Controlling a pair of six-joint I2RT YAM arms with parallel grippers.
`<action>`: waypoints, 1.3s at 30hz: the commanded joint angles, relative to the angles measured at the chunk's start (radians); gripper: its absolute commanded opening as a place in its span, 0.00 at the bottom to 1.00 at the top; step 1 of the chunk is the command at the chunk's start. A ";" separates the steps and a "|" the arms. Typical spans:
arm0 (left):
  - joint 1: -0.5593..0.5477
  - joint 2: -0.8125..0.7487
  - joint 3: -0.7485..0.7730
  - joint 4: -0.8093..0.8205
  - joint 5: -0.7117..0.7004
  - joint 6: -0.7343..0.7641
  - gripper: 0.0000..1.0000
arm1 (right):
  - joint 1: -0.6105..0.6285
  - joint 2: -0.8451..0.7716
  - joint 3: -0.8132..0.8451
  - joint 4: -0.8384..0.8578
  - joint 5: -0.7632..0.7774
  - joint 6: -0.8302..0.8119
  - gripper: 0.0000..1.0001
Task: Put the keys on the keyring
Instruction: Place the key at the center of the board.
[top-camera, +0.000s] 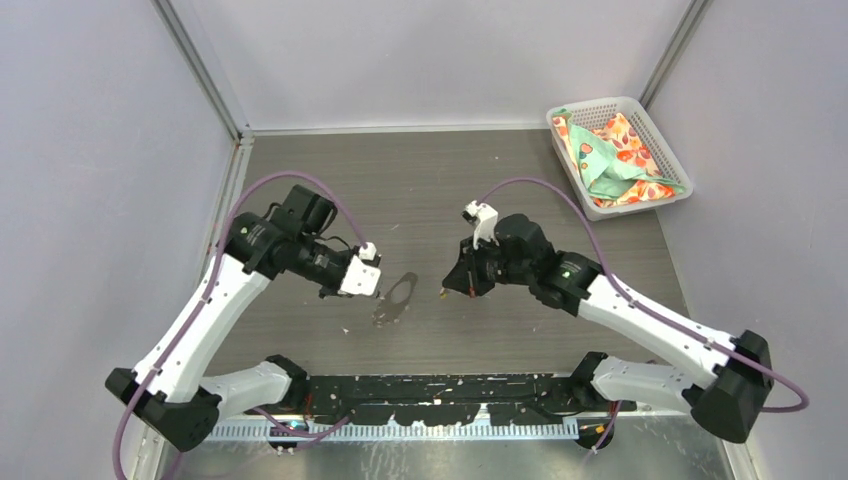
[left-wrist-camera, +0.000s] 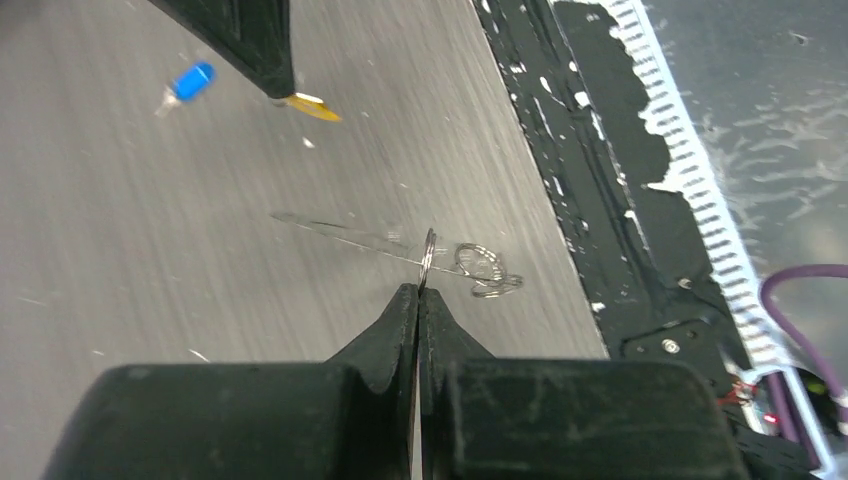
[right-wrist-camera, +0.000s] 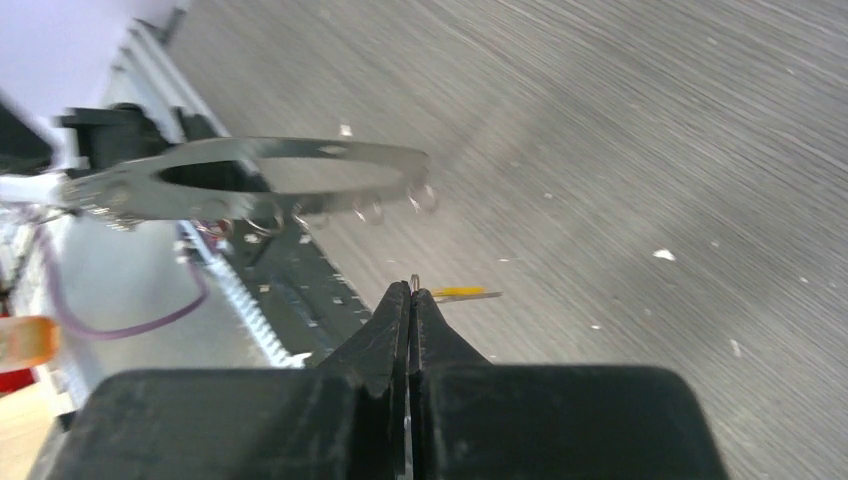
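The keyring (top-camera: 398, 297) is a flat grey oval loop with small metal rings (left-wrist-camera: 485, 270) hanging from it. It hangs well above the table's middle. My left gripper (top-camera: 373, 285) is shut on its left end, and a thin ring (left-wrist-camera: 428, 255) shows edge-on at the closed fingertips (left-wrist-camera: 419, 290). In the right wrist view the keyring (right-wrist-camera: 250, 175) lies level at the upper left. My right gripper (top-camera: 453, 288) is shut on the yellow-headed key (right-wrist-camera: 460, 292), which sticks out sideways at the tips (right-wrist-camera: 412, 292), a short way right of the loop. The blue-headed key (left-wrist-camera: 190, 82) lies on the table beyond.
A white basket (top-camera: 655, 135) holding a patterned cloth stands at the back right corner. A black strip (top-camera: 440, 395) with a toothed white rail runs along the near edge between the arm bases. Grey walls close in the table on three sides.
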 joint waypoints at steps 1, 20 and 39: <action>-0.004 0.021 0.044 -0.081 -0.044 -0.147 0.00 | -0.001 0.126 -0.026 0.001 0.152 -0.074 0.01; -0.011 0.039 -0.081 0.220 -0.457 -0.699 0.00 | 0.068 0.443 -0.110 0.269 0.357 -0.031 0.22; -0.012 0.092 0.073 0.042 -0.045 -0.807 0.00 | 0.068 0.089 -0.014 0.659 -0.210 -0.047 0.66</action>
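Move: The right hand holds the yellow-tagged key; the bare patch of board it is bound for lies about 18 cm below and 4 cm ahead of it, 1 cm to its right. The keyring, held by the left fingers, is some 10 cm to the right hand's left, 4 cm back and 3 cm higher; the blue-tagged key lies on the board roughly 14 cm ahead and 11 cm right of that hand. From the left hand that patch is about 9 cm ahead, 14 cm right and 23 cm down. The right hand carries the yellow-tagged key down some 17 cm and a little forward, rolling its fingers to point more steeply at the board, opens there to let go of the key, then climbs about 21 cm and swings left towards the keyring with fingers wide, rolling back the other way. The left hand keeps its pinch on the keyring, dipping about 6 cm and reaching 4 cm forward while it turns some 35 degrees counter-clockwise, then easing partly back up and back. ##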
